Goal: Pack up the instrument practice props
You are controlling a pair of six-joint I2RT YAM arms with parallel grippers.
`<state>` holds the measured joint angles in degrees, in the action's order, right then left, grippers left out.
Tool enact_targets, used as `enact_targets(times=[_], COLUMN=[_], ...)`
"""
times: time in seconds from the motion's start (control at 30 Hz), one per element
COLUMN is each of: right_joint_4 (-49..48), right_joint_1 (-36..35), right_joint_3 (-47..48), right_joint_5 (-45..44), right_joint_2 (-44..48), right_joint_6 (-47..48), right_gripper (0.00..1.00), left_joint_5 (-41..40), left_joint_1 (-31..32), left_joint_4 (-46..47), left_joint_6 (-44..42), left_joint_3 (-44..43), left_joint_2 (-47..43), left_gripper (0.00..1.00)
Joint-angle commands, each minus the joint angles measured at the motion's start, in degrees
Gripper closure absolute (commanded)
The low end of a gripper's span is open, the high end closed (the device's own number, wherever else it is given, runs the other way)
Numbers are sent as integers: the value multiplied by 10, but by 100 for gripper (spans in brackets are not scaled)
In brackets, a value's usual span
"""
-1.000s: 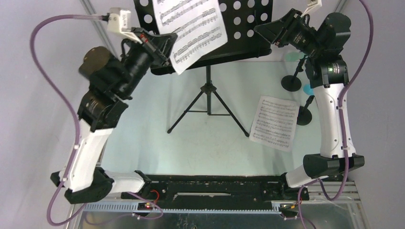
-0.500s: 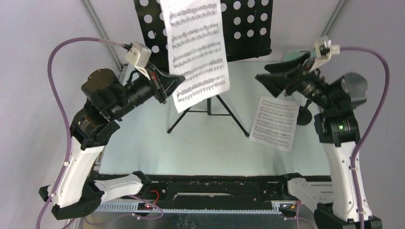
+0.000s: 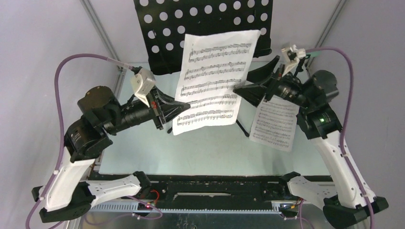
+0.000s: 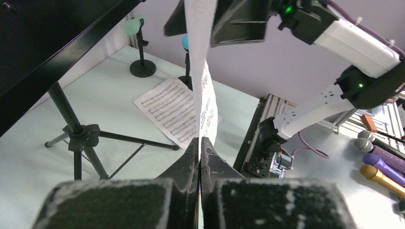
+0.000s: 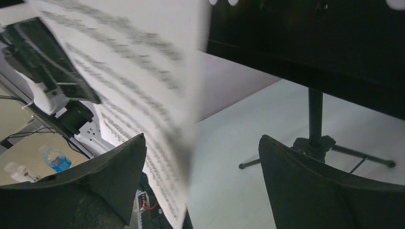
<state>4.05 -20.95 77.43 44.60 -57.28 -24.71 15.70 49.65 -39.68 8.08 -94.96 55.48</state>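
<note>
My left gripper point(image 3: 184, 108) point(image 4: 199, 140) is shut on the lower left edge of a white sheet-music page point(image 3: 215, 81) point(image 4: 201, 43), holding it up in the air over the table in front of the stand. My right gripper point(image 3: 254, 81) point(image 5: 203, 138) is open wide, and the page point(image 5: 119, 62) hangs between its jaws, close to the left finger and touching neither. The black music rack's perforated desk point(image 3: 205, 26) stands behind, on its tripod point(image 4: 79, 138). A second page point(image 3: 274, 124) point(image 4: 167, 112) lies flat on the table. Mint-green point(image 4: 135, 25) and blue point(image 4: 185, 42) toy microphones sit in black round-based holders point(image 4: 142, 71).
The tripod's legs point(image 5: 315, 143) spread over the table's middle. A black rail point(image 3: 215, 183) runs along the near edge between the arm bases. Off the table beyond the rail lie several other microphones point(image 4: 382, 164). Grey walls close in the back and sides.
My left gripper has carried the page down off the rack's desk toward the table's middle. My right gripper has opened wide and swung in to the page's right edge.
</note>
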Motion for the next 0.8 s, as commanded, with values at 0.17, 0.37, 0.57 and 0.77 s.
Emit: enact_targets(times=[0.17, 0.37, 0.57, 0.77], right_joint_4=[-50, -108, -92, 0], right_joint_1=[-38, -49, -55, -54], right_joint_3=[-13, -40, -65, -95], right_joint_5=[-3, 34, -4, -108], right_joint_2=[-23, -14, 7, 70], right_joint_6=[-22, -46, -42, -17], right_gripper=[13, 58, 95, 100], left_joint_5=[20, -2, -21, -52], left_joint_1=[7, 7, 8, 7], left_joint_4=[15, 45, 64, 72], left_joint_6=[-20, -18, -15, -11], left_joint_3=[20, 56, 78, 102], left_joint_2=[-23, -38, -42, -56], left_gripper=[100, 100, 95, 47])
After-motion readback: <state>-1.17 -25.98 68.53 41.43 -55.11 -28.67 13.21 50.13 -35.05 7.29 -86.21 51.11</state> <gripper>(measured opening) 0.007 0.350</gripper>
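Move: The music sheet, already pinched near its lower left edge by the shut left fingers, has its middle about 8 cm to the right of the left hand and 5 cm ahead, a touch higher. From the right hand, open around its right edge, that middle is about 8 cm left, 2 cm back and 2 cm up. The stand's lower lip is 8 cm ahead of the right hand and 11 cm left, level with it; the sheet on the table lies 12 cm ahead, 24 cm right and some 47 cm below. The right hand sinks about 3 cm and eases 2 cm left, inward over the sheet's right edge, nudging forward first and then drawing slightly back, while its wide-open fingers close fully and pinch that edge from front and back. The left hand keeps its hold at the left edge and eases back a centimetre, then sinks about 2 cm and comes forward again, and only at the very end do its fingers start to part, to about a third open. ##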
